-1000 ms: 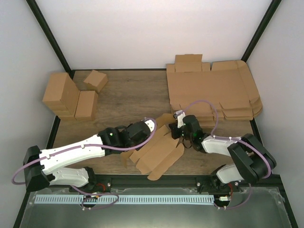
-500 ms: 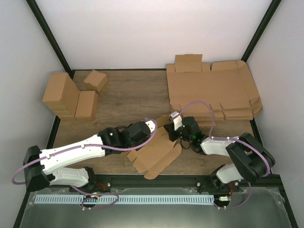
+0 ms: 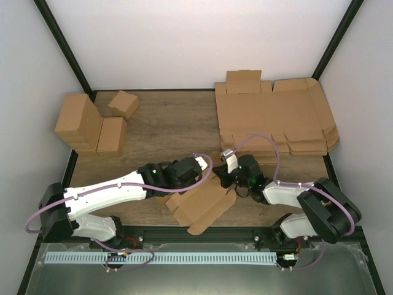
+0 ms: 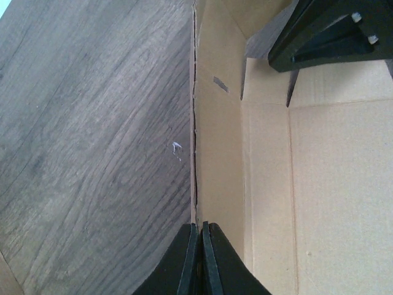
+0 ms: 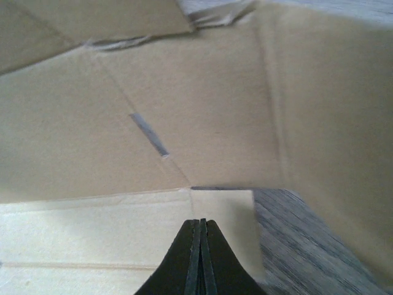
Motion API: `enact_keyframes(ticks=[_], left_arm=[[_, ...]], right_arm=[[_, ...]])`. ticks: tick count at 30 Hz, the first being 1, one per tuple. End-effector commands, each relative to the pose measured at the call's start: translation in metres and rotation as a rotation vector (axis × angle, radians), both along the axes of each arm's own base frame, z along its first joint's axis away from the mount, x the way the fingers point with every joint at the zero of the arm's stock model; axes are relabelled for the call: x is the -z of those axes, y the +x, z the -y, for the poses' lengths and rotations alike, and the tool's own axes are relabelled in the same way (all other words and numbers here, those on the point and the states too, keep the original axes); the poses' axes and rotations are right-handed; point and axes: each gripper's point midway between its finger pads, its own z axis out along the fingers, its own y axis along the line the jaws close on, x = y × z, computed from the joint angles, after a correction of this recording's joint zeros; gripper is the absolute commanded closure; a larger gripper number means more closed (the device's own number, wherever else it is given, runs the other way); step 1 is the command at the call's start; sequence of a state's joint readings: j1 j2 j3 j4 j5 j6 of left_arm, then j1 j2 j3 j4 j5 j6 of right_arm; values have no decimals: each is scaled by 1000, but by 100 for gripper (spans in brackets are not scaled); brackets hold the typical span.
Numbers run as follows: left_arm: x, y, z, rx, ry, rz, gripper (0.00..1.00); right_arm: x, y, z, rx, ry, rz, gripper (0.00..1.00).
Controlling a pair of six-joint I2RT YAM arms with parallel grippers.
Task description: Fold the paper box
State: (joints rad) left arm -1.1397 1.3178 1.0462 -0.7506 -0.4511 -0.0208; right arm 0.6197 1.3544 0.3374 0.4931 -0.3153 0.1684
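The paper box (image 3: pixel 202 206) lies half-formed near the table's front edge, with flaps spread and one long wall raised. My left gripper (image 3: pixel 206 175) is at its far left side. In the left wrist view this gripper (image 4: pixel 201 226) is shut, its tips against the top edge of the raised wall (image 4: pixel 195 123), with nothing seen between them. My right gripper (image 3: pixel 224 181) reaches into the box from the right. In the right wrist view it (image 5: pixel 201 221) is shut over a small flat flap (image 5: pixel 224 212), with brown panels (image 5: pixel 202 110) rising around it. Its black body (image 4: pixel 331 37) shows in the left wrist view.
A pile of flat cardboard sheets (image 3: pixel 276 117) fills the back right corner. Several folded brown boxes (image 3: pixel 86 126) stand at the back left, one small box (image 3: pixel 123 103) behind them. Black frame posts and white walls enclose the wooden table (image 3: pixel 166 123).
The left arm has pushed a little to the right and the right gripper has shifted left and nearer. The box has slid slightly toward the front edge. Both grippers stayed shut.
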Motion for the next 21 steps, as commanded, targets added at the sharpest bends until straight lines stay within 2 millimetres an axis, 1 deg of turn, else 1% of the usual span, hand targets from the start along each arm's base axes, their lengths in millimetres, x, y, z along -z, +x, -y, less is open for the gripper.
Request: enact_keyframes(ticks=[1,4,8,11,15,17,21], left_arm=[[-5,1,4,2,6,8,96],[-6,1,3,2,5,6,96],[-17,0,5,4,-39,12,96],[-23,-2,8,8,-78,9,96],[-22,-3,7,5,-83,8,96],[-19,-3,5,0,-72,6,96],[-14,-3,4,-2,-57,2,96]], right_arm=[[-5,10,15,142,10,8,99],[0,18,30,227,-28,34,99],[20,30,37,314,-84,-25,99],[32,33,34,320,-103,-43,99],[42,29,22,292,-129,-38,99],[39,26,13,259,-108,-48,99],[18,12,4,170,-27,1,99]])
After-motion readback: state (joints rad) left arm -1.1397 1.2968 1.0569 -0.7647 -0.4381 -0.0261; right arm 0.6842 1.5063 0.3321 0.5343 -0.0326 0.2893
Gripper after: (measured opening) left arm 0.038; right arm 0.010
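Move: The raised end flap of the paper box, at its far right end, stands close in front of the right hand's closed fingers, roughly 4 cm ahead and 1 cm left, about level in height. The box's bottom panel lies some 11 cm back and 5 cm left of that hand, 6 cm lower. From the left hand, which already holds the top edge of the long wall, the flap is about 6 cm ahead, 7 cm right and 8 cm lower. The box's end flap is what the right hand works around: with shut fingers it swings right and somewhat forward, then dives about 5 cm beside the flap, turning some 15 degrees clockwise, and finally comes back left nearly 2 cm and slightly up. The left hand keeps its pinch on the long wall's top edge, almost in place, dipping slightly and then rising about 1 cm. ##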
